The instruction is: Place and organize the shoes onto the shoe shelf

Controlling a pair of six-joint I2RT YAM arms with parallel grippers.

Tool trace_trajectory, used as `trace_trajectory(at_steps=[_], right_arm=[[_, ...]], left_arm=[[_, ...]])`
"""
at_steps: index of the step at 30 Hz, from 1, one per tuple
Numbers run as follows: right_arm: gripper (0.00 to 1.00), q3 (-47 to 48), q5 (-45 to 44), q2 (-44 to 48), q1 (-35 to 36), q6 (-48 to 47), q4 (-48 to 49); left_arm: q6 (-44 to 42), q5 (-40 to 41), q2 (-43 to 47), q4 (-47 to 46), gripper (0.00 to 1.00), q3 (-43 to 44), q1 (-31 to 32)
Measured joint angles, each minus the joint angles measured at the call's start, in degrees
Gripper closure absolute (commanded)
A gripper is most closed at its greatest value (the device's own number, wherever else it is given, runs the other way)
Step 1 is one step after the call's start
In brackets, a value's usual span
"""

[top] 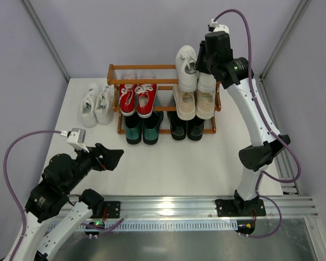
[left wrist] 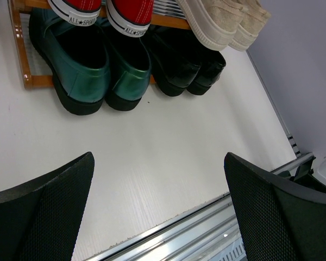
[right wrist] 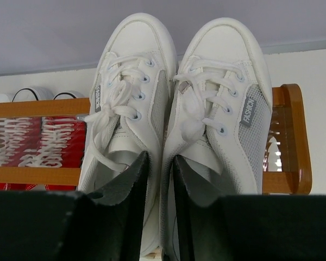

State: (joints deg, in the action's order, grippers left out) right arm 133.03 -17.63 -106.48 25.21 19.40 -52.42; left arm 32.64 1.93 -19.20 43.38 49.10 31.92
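A white sneaker pair (right wrist: pixel 136 65) lies on the right end of the top tier of the shoe shelf (top: pixel 141 68), toes pointing away. My right gripper (right wrist: pixel 161 157) reaches down from above with one finger inside each shoe. The two inner walls sit between the fingers, which stand only slightly apart. From above, the right gripper (top: pixel 198 62) covers the toe of the right shoe. Red sneakers (top: pixel 137 99) and beige sneakers (top: pixel 194 103) fill the middle tier. Green loafers (left wrist: pixel 87 70) and black loafers (left wrist: pixel 185 65) fill the bottom. My left gripper (left wrist: pixel 158 157) hangs open over bare table.
A second white sneaker pair (top: pixel 96 103) stands on the table just left of the shelf. The left half of the top tier holds nothing. The metal rail (top: pixel 168 206) carrying the arm bases runs along the near edge. Grey walls close in the sides.
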Motion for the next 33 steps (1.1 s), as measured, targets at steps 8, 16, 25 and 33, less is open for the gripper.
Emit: trace_trajectory(at_steps=[8,16,25,33], right_arm=[[0.41,-5.55,-0.81,2.49,-0.48,-0.28,2.29],[0.32,-5.25,-0.26,2.64,-0.70,-1.75,2.82],[0.23,-4.11,1.70,5.53,-1.07,-4.26,4.79],[0.22,-5.81,3.76,9.33,-1.33,-5.66,7.28]], left_arm=[[0.00,0.00,0.00,0.22,0.00,0.31,0.00],[0.07,0.00,-0.02,0.22,0.00,0.31,0.00],[0.22,0.63,-1.01,0.09,0.00,0.42,0.00],[0.42,2.05,-2.67,-0.20,0.00,0.50,0.00]])
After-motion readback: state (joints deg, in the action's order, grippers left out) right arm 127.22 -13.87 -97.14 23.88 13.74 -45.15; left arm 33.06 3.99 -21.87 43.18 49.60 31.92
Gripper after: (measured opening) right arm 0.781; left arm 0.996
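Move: The pair of white sneakers stands on the right half of the top shelf, its middle some 2 cm ahead of the right hand and 3 cm below, with the fingertips down in the shoe openings. The beige sneakers lie about 18 cm below the hand and 1 cm back; the red sneakers are about 23 cm left, level with it and 17 cm down. From the left hand the white pair lies roughly 32 cm ahead, 33 cm right and 8 cm up. The white sneakers' inner sides, between the right hand's fingers, are let go: the fingers open wide while the hand eases about 1 cm right and briefly dips. Then it rises about 6 cm out of the shoe openings and draws back some 2.5 cm towards the robot, tilting its fingertips up about 10 degrees. ##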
